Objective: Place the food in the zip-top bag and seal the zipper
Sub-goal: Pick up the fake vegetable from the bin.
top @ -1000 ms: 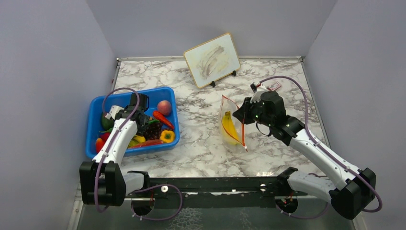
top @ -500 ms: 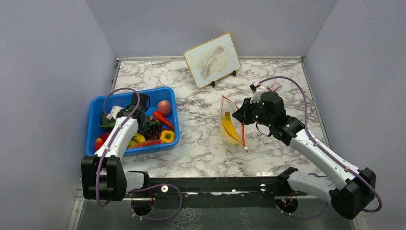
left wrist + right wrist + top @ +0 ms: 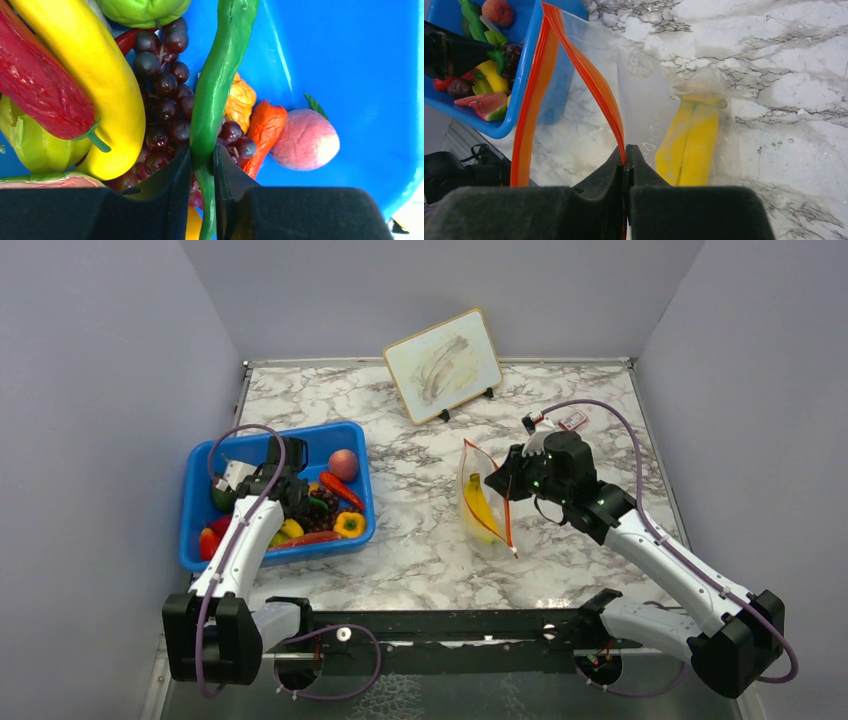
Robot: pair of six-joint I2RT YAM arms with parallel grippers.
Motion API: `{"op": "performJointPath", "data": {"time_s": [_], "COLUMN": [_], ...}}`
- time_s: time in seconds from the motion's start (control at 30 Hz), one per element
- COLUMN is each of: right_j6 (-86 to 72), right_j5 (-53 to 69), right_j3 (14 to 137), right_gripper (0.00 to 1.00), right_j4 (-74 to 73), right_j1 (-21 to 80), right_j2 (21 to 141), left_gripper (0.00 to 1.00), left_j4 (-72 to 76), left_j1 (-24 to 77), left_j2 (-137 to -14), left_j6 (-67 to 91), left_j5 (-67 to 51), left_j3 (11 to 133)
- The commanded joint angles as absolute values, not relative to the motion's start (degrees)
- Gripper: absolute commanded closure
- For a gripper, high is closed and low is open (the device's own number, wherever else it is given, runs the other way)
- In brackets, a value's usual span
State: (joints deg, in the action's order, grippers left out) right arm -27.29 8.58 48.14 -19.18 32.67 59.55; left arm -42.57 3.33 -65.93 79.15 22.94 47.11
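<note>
The food lies heaped in a blue bin [image 3: 200, 455]: purple grapes [image 3: 160, 100], a yellow banana [image 3: 100, 85], an orange carrot [image 3: 265, 127], a peach [image 3: 306, 140], a red chilli [image 3: 40, 95]. My left gripper [image 3: 202, 160] is down in the bin, both fingers pressed against a long green pepper [image 3: 215, 95]. The zip-top bag [image 3: 485, 505] lies mid-table with its mouth held open and a banana [image 3: 691, 145] inside. My right gripper [image 3: 626, 150] is shut on the zipper [image 3: 594, 85], pinching one side of the orange-red strip.
A small tilted whiteboard [image 3: 443, 364] stands on an easel at the back of the marble table. Grey walls close in left, right and behind. The bin's wall [image 3: 519, 100] sits just left of the bag's open mouth in the right wrist view.
My left gripper's jaws have narrowed onto the green pepper, and the left arm has shifted slightly within the bin. The right arm and the bag have stayed still.
</note>
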Motion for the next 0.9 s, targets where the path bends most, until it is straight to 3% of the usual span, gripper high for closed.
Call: {"op": "performJointPath", "data": {"time_s": [0.0, 0.23, 0.53, 0.7, 0.87], "right_j6": [-28.0, -28.9, -33.4, -35.1, -35.8], "right_j5": [10.4, 11.1, 13.9, 15.7, 15.9], "right_j3": [47.6, 46.7, 46.6, 47.5, 48.4], "right_gripper": [0.99, 0.99, 0.99, 0.99, 0.99], "right_j4": [-17.3, -16.7, -15.0, -13.8, -13.5], "right_j1": [32.6, 32.6, 32.6, 32.6, 32.6], "right_j2": [58.8, 59.0, 61.3, 62.5, 62.8], "left_gripper": [1.0, 1.0, 1.0, 1.0, 1.0], "left_j4": [-43.1, -42.7, -33.5, -26.0, -15.6], "left_j1": [3.0, 3.0, 3.0, 3.7, 5.0], "left_j2": [-61.8, -54.9, -49.8, -48.9, -48.1], "left_j6": [78.9, 75.5, 58.2, 47.3, 37.3], "left_j5": [23.9, 27.5, 25.5, 19.1, 4.2], "left_j3": [46.6, 47.1, 50.0, 50.6, 49.1]}}
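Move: The left hand already grips the long green pepper; the bag's open mouth lies about 40 cm to its right, some 3 cm back and 7 cm higher. In the bin, the grapes are about 4 cm right, 2 cm back and 5 cm below; the red chili is 12 cm right and 2 cm ahead, the peach 12 cm right and 8 cm ahead, both about 6 cm down. From the right hand, the mouth is 3 cm left, 2 cm back, level. Straight up out of the bin, about 12 cm, the left hand carries the green pepper in its unchanged pinch, tilting its fingers up and outward by some 20 degrees; towards the end it also eases slightly forward and right and swings clockwise. The right hand keeps its pinch on the bag's orange rim and shifts about 2 cm left, dipping slightly. ##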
